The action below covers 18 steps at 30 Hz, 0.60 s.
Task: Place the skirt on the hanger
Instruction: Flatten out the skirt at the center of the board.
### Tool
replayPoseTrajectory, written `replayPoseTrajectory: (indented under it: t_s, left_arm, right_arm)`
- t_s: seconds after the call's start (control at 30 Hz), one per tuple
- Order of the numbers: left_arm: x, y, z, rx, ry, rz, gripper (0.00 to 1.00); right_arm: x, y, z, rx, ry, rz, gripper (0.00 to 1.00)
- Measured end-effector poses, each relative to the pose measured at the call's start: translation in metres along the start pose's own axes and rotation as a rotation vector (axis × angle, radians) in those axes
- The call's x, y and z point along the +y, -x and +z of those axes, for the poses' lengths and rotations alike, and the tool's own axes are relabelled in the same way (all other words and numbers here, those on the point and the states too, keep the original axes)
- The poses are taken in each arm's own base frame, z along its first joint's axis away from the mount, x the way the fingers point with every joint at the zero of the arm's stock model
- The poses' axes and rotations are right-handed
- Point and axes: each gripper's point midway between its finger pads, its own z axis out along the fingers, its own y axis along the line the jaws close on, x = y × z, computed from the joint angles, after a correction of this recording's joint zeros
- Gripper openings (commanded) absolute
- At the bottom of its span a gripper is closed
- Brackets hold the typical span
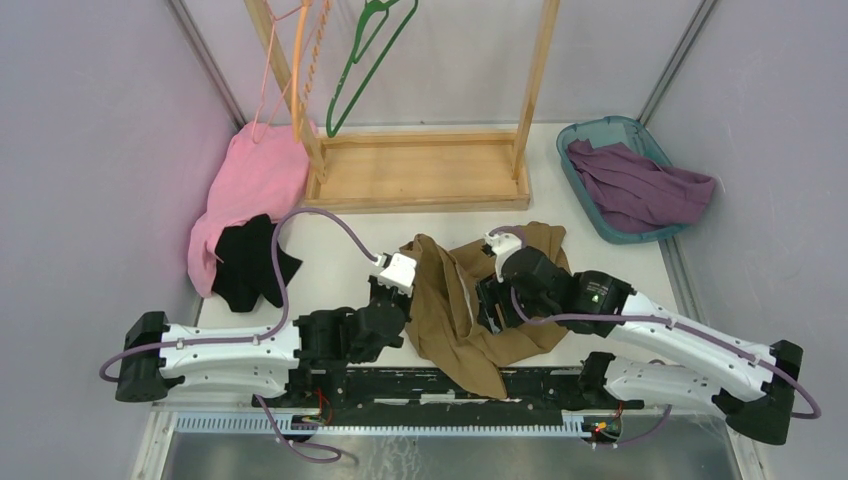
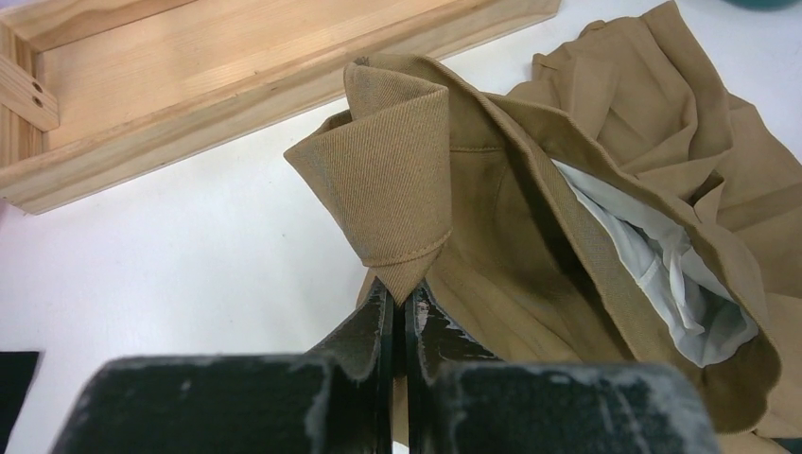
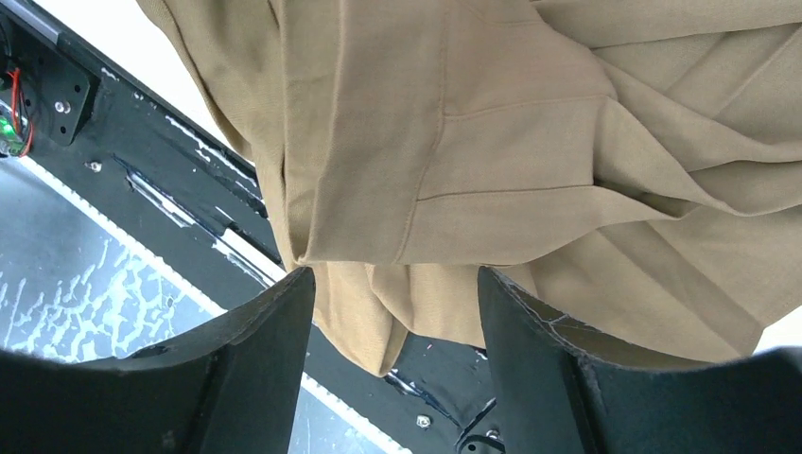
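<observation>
The tan skirt (image 1: pixel 462 312) lies crumpled in the middle of the table, its white lining (image 2: pixel 662 274) showing inside the waist. My left gripper (image 2: pixel 401 291) is shut on a folded corner of the waistband (image 2: pixel 397 180), which stands up just past the fingertips. My right gripper (image 3: pixel 392 274) is open at the skirt's right side (image 3: pixel 454 142). Its fingers (image 3: pixel 274 322) stand wide apart, with a fold of fabric hanging loose in front of them. The green hanger (image 1: pixel 365 60) hangs on the wooden rack (image 1: pixel 420 170) at the back, far from both grippers.
Orange hangers (image 1: pixel 300 60) hang at the rack's left post. A pink cloth (image 1: pixel 250 185) and a black cloth (image 1: pixel 250 265) lie at the left. A teal basket (image 1: pixel 598 130) with a purple cloth (image 1: pixel 640 185) stands at the back right. The skirt's hem drapes over the black rail (image 3: pixel 170 161) at the near edge.
</observation>
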Motion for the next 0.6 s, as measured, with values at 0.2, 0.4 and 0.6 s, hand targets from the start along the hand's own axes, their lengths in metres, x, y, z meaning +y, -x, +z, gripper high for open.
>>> replayPoseTrajectory:
  t_s: [0.2,0.4,0.6]
  left_arm:
    - [0.002,0.0,-0.002,0.005,-0.004,0.005,0.03]
    - [0.004,0.002,-0.003,0.004,-0.004,0.003,0.03]
    - [0.004,0.002,-0.004,0.005,-0.003,0.005,0.03]
  right_arm:
    - [0.013,-0.006,0.008,-0.009,-0.033,-0.075,0.71]
    - [0.009,-0.003,0.027,-0.014,-0.159,-0.125,0.67]
    - [-0.009,0.005,0.035,-0.05,-0.289,-0.118,0.06]
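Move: The near flap of the skirt's waistband lies just under the right fingers: about 3 cm ahead, 1 cm to the left and 3 cm below. The white lining shows some 4 cm to the left of it, and the skirt corner in the left fingers stands roughly 10 cm ahead and 16 cm left of the right hand, level with it. From the left hand the flap is about 8 cm back, 15 cm right and 4 cm lower. Leftward at first by some 2 cm, then turning forward about 3 cm while sinking, the right hand brings its open fingers down astride the waistband's near flap. The fingers swing some 15 degrees to point more forward and less left, then close on the fabric and pinch its edge. The left hand stays nearly still, keeping its grip on the other corner. ##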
